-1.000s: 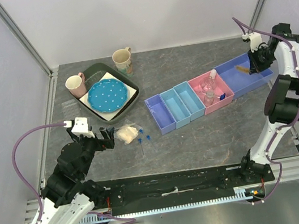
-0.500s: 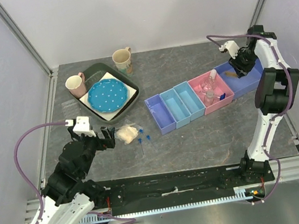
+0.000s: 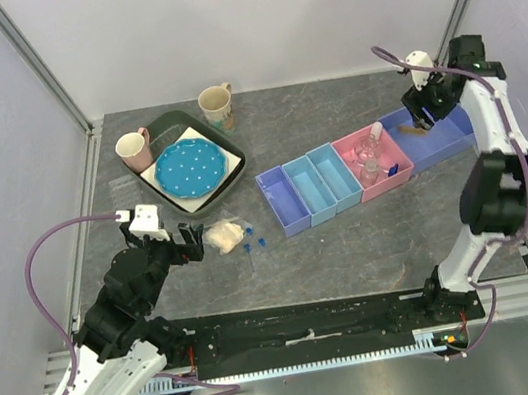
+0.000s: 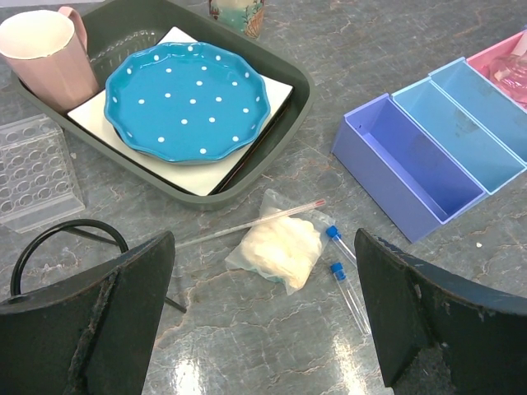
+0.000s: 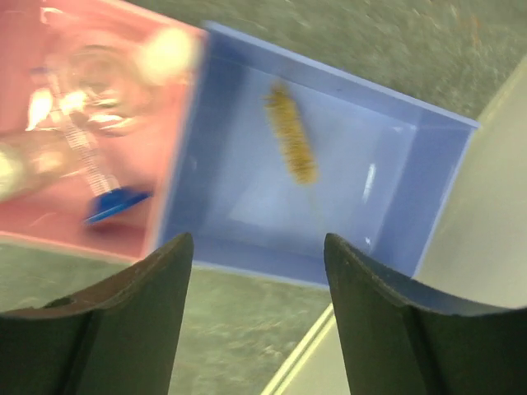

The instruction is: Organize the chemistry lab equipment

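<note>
A whitish bag (image 4: 276, 247) lies on the table with three blue-capped clear tubes (image 4: 343, 265) just right of it and a thin glass rod (image 4: 247, 225) behind. My left gripper (image 4: 263, 271) hovers open just short of the bag (image 3: 225, 234), holding nothing. A black wire frame (image 4: 58, 239) lies at its left finger. My right gripper (image 5: 257, 243) stands open and empty over the near rim of the blue bin (image 5: 395, 173), where the amber brush (image 5: 292, 136) lies. The pink bin (image 3: 367, 180) holds the clear flask (image 3: 370, 149) and the cylinder with the blue base (image 5: 115, 204).
A dark tray (image 3: 228, 163) at back left holds the blue dotted plate (image 3: 185, 168). Two mugs (image 3: 134, 150) (image 3: 217, 107) stand by it, and a clear tube rack (image 4: 33, 169) lies in front. A purple bin (image 3: 283, 204) and two light-blue bins (image 3: 322, 183) are empty. Frame posts flank the table.
My right gripper has opened over the blue bin and shifted left, its arm swinging round. The amber brush lies loose in the bin. The left arm has not moved.
</note>
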`<move>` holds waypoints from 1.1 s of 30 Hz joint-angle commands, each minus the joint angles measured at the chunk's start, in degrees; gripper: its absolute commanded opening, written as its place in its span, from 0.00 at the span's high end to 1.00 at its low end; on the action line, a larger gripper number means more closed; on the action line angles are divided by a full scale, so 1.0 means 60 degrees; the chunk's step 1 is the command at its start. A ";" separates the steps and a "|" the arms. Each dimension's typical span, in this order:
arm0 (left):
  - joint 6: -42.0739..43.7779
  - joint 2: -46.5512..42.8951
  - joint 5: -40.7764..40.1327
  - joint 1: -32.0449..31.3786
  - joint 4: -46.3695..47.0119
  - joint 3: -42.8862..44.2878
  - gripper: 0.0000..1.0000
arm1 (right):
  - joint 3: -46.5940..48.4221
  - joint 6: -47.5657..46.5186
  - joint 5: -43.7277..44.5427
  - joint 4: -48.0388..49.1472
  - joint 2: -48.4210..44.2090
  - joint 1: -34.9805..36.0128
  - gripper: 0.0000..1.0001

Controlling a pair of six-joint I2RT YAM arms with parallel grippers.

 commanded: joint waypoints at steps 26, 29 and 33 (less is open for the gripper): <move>-0.0622 0.5176 0.3455 0.5245 -0.0418 0.4137 0.03 | -0.6954 0.4076 -0.6960 0.3733 -0.7026 0.0948 0.02; -0.0651 0.5968 0.4409 0.6782 -0.0200 0.4212 0.02 | -0.6953 0.4091 -0.6886 0.3733 -0.7217 0.0934 0.02; -0.0899 0.7124 0.4249 0.7533 0.0210 0.4213 0.02 | -0.6924 0.4134 -0.6945 0.3733 -0.7290 0.0934 0.02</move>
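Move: From the left hand, the clear rack lies about 16 cm ahead, 21 cm left and 22 cm below; the black-handled tongs are 5 cm ahead and 16 cm left, the tray 26 cm ahead and 3 cm left. From the right hand, the blue-capped tubes are roughly 27 cm back, 51 cm left and 15 cm below, with the pink box 9 cm back, 15 cm left. Open left hand swings 16 cm forward-left toward the rack; right opens fully, moving 24 cm left-back toward the tubes. ##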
